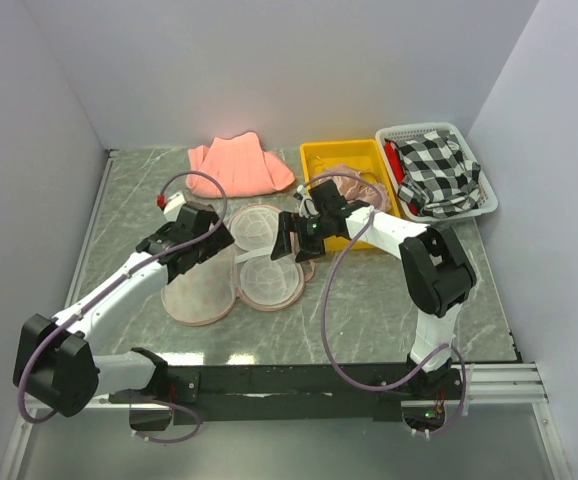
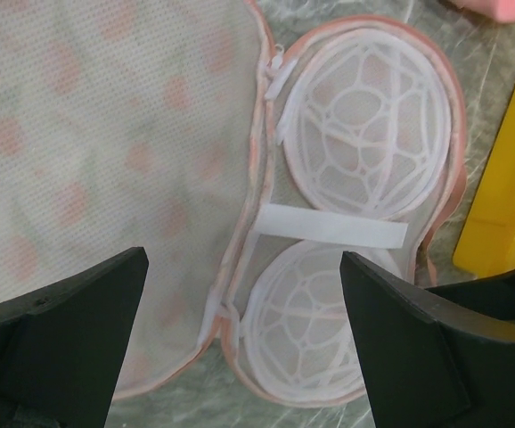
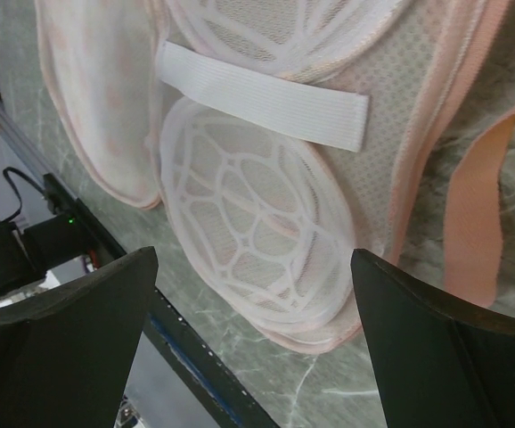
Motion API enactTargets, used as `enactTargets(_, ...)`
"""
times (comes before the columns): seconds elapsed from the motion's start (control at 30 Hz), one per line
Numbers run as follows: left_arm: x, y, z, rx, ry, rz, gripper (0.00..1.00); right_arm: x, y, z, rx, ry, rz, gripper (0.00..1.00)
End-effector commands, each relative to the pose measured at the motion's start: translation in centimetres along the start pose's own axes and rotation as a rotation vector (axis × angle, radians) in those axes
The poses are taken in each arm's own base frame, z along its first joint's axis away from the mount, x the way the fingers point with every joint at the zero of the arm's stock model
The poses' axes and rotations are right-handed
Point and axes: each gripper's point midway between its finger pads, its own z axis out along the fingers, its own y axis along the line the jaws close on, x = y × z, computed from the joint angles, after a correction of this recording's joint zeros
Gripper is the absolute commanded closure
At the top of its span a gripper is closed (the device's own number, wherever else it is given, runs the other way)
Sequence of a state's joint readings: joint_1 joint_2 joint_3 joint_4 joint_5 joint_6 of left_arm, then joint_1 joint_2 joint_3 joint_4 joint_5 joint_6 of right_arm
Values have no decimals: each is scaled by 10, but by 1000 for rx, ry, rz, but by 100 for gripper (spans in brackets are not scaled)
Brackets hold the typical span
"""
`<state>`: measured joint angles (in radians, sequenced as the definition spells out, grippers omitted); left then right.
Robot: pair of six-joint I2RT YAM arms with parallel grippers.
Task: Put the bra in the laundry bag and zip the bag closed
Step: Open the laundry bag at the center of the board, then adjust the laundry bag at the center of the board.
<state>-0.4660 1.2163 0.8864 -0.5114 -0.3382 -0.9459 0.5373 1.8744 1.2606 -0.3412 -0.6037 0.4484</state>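
Observation:
The laundry bag (image 1: 201,290) lies unzipped and spread flat on the table, its printed flap on the left and two white mesh cup frames (image 1: 272,283) on the right. The shiny pink bra (image 1: 359,183) rests in the yellow bin (image 1: 314,160), partly behind my right arm. My left gripper (image 1: 194,245) hovers open over the bag's middle seam (image 2: 240,267); its jaws hold nothing. My right gripper (image 1: 294,240) hangs open above the near cup frame (image 3: 249,241), also without anything in it. A white elastic strap (image 3: 266,94) crosses between the two frames.
A salmon-pink folded cloth (image 1: 239,165) lies at the back. A white basket (image 1: 484,205) with a black-and-white checked cloth stands at the back right. A pink band (image 3: 476,223) lies beside the bag's right edge. The table's front rail (image 3: 195,357) is well away from the right gripper.

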Motion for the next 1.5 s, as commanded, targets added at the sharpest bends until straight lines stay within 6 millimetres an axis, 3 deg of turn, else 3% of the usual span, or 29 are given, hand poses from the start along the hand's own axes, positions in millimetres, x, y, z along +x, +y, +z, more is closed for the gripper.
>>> enactTargets(0.0, -8, -7, 15, 20, -57, -10, 3, -2, -5, 0, 43, -5, -38, 2)
enactTargets(0.23, 5, 7, 46, 0, -27, -35, 3, 20, -16, 4, 36, 19, -24, 2)
enactTargets(0.47, 5, 3, 65, 34, 8, -56, 3, 5, -1, -5, 26, -24, -38, 2)
enactTargets(0.6, 14, 11, 82, -9, 56, -49, 3, -3, 10, -10, 7, -41, -54, 2)
enactTargets(0.83, 27, 12, 92, -7, 97, -36, 3, -30, 26, -11, -6, -72, -92, 2)
enactTargets(1.1, 38, 17, 97, -14, 126, -46, 3, -47, 11, 15, 42, -46, -104, 2)
enactTargets(1.27, 33, 15, 95, -18, 114, -48, 3, -45, -5, 27, 85, -34, -96, 2)
enactTargets(1.47, 29, 22, 92, -58, 104, -31, 3, -27, -12, 29, 106, -7, -95, 2)
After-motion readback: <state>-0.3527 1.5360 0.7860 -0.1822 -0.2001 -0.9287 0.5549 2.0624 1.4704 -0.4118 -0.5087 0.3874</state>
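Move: The open lid flap's middle lies about 6 cm left of the left hand, 2 cm back and 11 below; the white strap is some 8 cm to that hand's right, level with it. From the right hand the strap's middle is about 6 cm left, 2 ahead and 6 below, with the near mesh disc roughly 5 cm left and 3 back, and the far disc 8 left and 7 ahead. Left hand sinks 10 cm towards the lid flap; right dips back, hops forward 6 cm, lowers by the strap. ##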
